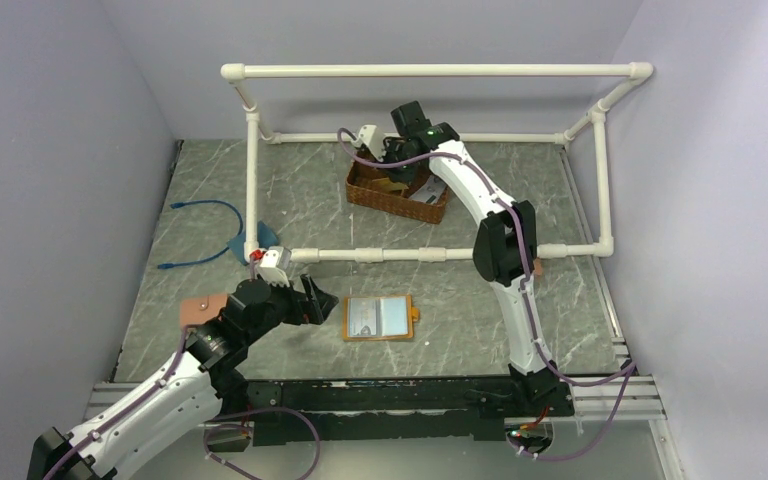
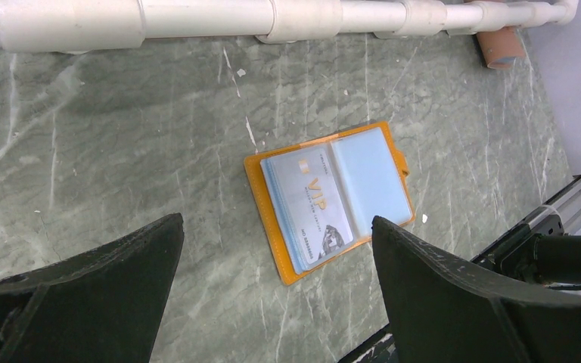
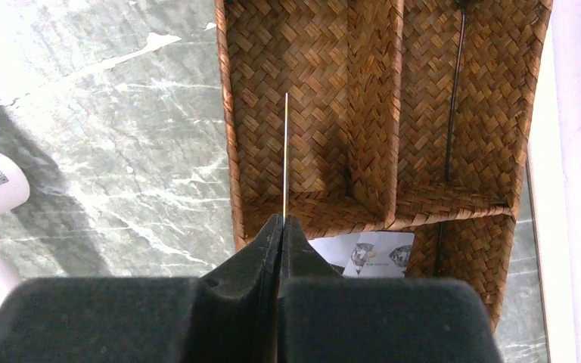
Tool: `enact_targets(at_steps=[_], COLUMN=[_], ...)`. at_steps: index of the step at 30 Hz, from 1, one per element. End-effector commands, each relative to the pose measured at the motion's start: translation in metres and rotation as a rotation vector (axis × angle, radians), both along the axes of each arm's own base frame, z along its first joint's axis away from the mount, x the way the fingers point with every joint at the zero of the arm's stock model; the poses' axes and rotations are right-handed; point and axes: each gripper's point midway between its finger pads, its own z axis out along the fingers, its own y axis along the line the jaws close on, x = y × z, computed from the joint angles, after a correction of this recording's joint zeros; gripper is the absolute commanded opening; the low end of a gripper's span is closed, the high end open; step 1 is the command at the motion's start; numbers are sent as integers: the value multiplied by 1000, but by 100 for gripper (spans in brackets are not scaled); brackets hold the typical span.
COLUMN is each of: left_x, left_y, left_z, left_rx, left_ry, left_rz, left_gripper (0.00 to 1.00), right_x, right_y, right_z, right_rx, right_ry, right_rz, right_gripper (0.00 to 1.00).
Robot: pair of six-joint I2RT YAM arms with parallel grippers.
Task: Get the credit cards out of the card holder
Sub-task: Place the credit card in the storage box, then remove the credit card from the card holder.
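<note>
The mustard-orange card holder lies open and flat on the marble table, pale blue slots up. In the left wrist view the card holder shows a pale credit card in its left slot. My left gripper hovers just left of it, open and empty. My right gripper is over the wicker basket at the back, shut on a thin credit card seen edge-on. More credit cards lie in a basket compartment.
A white pipe frame crosses the table between the card holder and the basket. A blue cable lies at the left. A pinkish-brown wallet sits by the left arm. A rail runs along the near edge.
</note>
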Motion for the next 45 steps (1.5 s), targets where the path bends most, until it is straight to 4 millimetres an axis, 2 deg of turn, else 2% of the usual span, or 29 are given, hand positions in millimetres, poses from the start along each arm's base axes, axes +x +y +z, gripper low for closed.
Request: enact_targets(at_steps=[1, 9, 12, 13, 14, 15, 18, 21, 22, 23, 24, 27, 31, 34, 39, 40, 41, 45], left_x=[5, 4, 4, 4, 2, 1, -2, -6, -6, -7, -7, -9, -13, -15, -14, -14, -15, -14], left_y=[-1, -5, -6, -6, -8, -9, -12, -14, -16, -18, -19, -26, -35, -40, -51, -54, -56, -62], left_z=[6, 9, 12, 13, 15, 16, 19, 20, 21, 21, 23, 26, 23, 19, 22, 22, 22, 12], left_rx=[-9, -32, -46, -51, -63, -70, -92, -117, -132, -148, -167, -217, -260, -275, -303, -305, -305, -258], left_ry=[-36, -37, -38, -39, -36, -34, -19, 2, 4, 8, 12, 37, 120, 182, 225, 239, 252, 342], left_rz=[3, -8, -7, -5, -17, -23, -39, -42, -44, -47, -49, -57, -70, -76, -95, -105, -115, -114], left_gripper=[99, 99, 99, 100, 100, 100, 99, 100, 100, 99, 99, 99, 100, 99, 99, 99, 99, 95], right_x=[16, 11, 20, 24, 29, 35, 52, 45, 36, 22, 9, -45, -132, -180, -241, -245, -253, -262], right_y=[8, 26, 28, 26, 21, 13, -17, -30, -32, -33, -34, -24, -11, -10, -14, -15, -17, -17], right_z=[19, 31, 28, 24, 18, 13, 18, 45, 57, 57, 70, 81, 77, 73, 56, 61, 56, 58], right_rx=[38, 177, 246, 257, 239, 209, 113, 125, 140, 143, 169, 233, 359, 437, 566, 609, 650, 707], right_ry=[-70, -17, 15, 26, 18, -4, -120, -192, -203, -186, -182, -85, 73, 121, 198, 204, 235, 260], right_rz=[-39, -63, -150, -188, -231, -280, -408, -429, -420, -401, -378, -226, -7, 109, 250, 265, 271, 303], right_gripper=[0, 0, 0, 12, 27, 32, 36, 37, 37, 37, 38, 39, 41, 45, 64, 67, 67, 63])
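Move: The right hand, card still pinched in shut fingers, hangs just above the storage box, whose middle is about 3 cm ahead and 8 cm below; the cards already inside lie about 5 cm right, 2 cm ahead. The white front pipe crosses straight behind it, roughly 18 cm back, and the open card holder is some 34 cm back and 6 cm left. From the left hand, the card holder is about 11 cm right, 3 cm back and 11 cm below. Shift the right hand about 2 cm left over the storage box with fingers shut, then part them to let go of the card while easing forward. Swing it right, then sweep it nearly 30 cm back over the front pipe towards the card holder, arching up and sinking again, opening wider as the wrist turns. Bring the wide-open left hand some 5 cm right and slightly back to the card holder, tipping its fingers down. ##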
